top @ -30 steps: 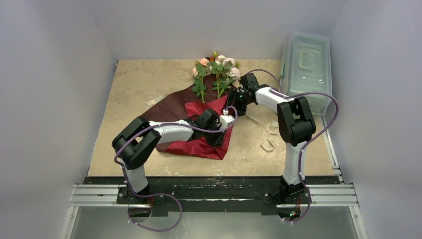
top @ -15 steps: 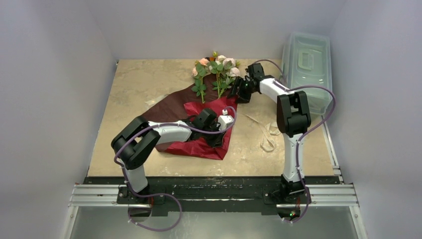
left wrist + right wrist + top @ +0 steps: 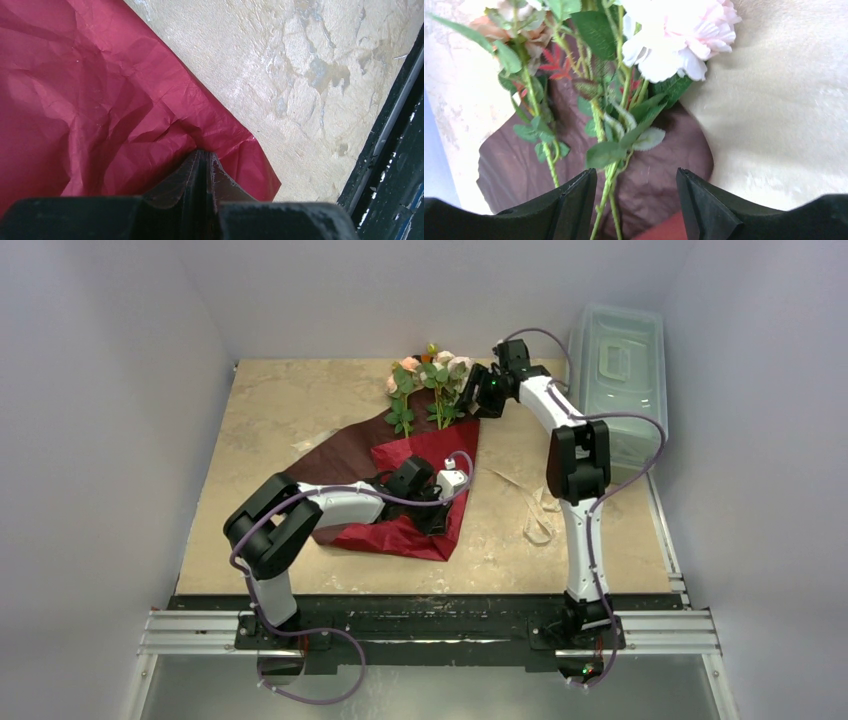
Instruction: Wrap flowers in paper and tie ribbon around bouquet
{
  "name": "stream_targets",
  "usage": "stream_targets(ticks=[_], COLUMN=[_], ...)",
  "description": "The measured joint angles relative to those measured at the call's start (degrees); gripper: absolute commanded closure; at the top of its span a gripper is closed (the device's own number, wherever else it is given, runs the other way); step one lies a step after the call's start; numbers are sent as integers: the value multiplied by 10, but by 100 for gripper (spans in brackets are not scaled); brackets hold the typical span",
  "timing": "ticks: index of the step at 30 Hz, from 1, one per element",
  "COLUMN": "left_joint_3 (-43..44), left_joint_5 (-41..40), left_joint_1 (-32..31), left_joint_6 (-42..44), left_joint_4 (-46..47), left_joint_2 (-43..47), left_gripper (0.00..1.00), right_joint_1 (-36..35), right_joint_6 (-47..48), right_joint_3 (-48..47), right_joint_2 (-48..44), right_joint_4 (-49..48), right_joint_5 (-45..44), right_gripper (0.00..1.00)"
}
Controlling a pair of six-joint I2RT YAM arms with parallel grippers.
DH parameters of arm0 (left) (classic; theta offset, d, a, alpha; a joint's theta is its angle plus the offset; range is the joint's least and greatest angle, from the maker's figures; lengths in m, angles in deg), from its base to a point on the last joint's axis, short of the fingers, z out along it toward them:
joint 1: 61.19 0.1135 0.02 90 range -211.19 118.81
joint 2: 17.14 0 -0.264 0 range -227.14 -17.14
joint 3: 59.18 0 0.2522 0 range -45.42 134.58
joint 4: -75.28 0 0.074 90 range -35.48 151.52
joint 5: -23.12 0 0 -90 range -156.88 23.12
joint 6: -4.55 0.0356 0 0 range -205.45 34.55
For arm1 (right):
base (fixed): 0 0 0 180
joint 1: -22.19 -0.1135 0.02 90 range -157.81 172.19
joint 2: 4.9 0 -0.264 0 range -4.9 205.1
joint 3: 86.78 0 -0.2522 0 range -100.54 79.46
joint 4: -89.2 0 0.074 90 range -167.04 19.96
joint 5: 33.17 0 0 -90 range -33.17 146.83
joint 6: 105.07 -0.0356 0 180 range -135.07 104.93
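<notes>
The paper (image 3: 345, 452) lies mid-table, its maroon face up and a bright red flap (image 3: 415, 530) folded over. My left gripper (image 3: 438, 506) rests low on that flap. In the left wrist view its jaws (image 3: 202, 154) are shut on a puckered edge of the red paper (image 3: 100, 100). The flowers (image 3: 432, 378) lie at the paper's far end, blooms toward the back wall. My right gripper (image 3: 480, 392) hovers by the blooms, open. In the right wrist view green stems (image 3: 609, 185) run between its spread fingers (image 3: 635, 172) without being touched. The ribbon (image 3: 540, 512) lies loose, right of the paper.
A clear lidded plastic box (image 3: 615, 365) stands at the back right, close behind the right arm's wrist. The table's near edge with its black rail (image 3: 395, 150) is just beyond the paper's corner in the left wrist view.
The right arm has swung from the paper's fold back toward the blooms, its jaws a little wider. The left gripper has stayed on the red flap.
</notes>
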State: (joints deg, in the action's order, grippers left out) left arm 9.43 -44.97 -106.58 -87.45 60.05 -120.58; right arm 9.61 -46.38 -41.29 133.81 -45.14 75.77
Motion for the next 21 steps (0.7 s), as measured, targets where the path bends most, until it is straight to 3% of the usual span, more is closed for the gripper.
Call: stream_targets(ticks=[3,8,12,16,21], left_joint_3=[0,-1,-1,-1,0], left_joint_5=[0,0,0,0,0], left_joint_1=[1,3,3,3,3], left_joint_6=[-4,-6,-9,-9,-9], left_joint_4=[0,1,1,1,-2], left_joint_2=[0,0,1,1,1], left_gripper=[95,95,95,95,95], right_joint_1=[2,3,1,-11,-21], right_joint_6=[10,2,-32,-52,-69], right_joint_3=[45,345,555,664,670], right_joint_2=[-53,-280,-406,-402,-362], right_joint_4=[1,-55,-132,-189,-276], right_joint_5=[-2,4,37,65,108], right_gripper=[30,29,30,33,39])
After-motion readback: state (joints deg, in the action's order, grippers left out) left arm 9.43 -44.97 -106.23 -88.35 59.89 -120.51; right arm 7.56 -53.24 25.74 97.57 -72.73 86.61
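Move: The red paper's folded right edge, the stretch to be reached, lies about 21 cm back from the right hand, roughly 1 cm left and 5 cm below. The nearest white blossom is some 6 cm ahead of that hand, about straight on; the leafy stems are level with it, 6 cm left. The ribbon loops lie 28 cm back and 15 cm right. From the left hand, that stretch is about 14 cm ahead and 8 cm right. The folded right edge of the red paper is what the right hand returns to: open-fingered, it lifts about 4 cm away from the flowers, sweeps back some 23 cm, sinks low over the edge and just starts forward again, rolling about 10 degrees so its left side rises. The left hand stays put, keeping its closed pinch on the paper near the lower right corner. ##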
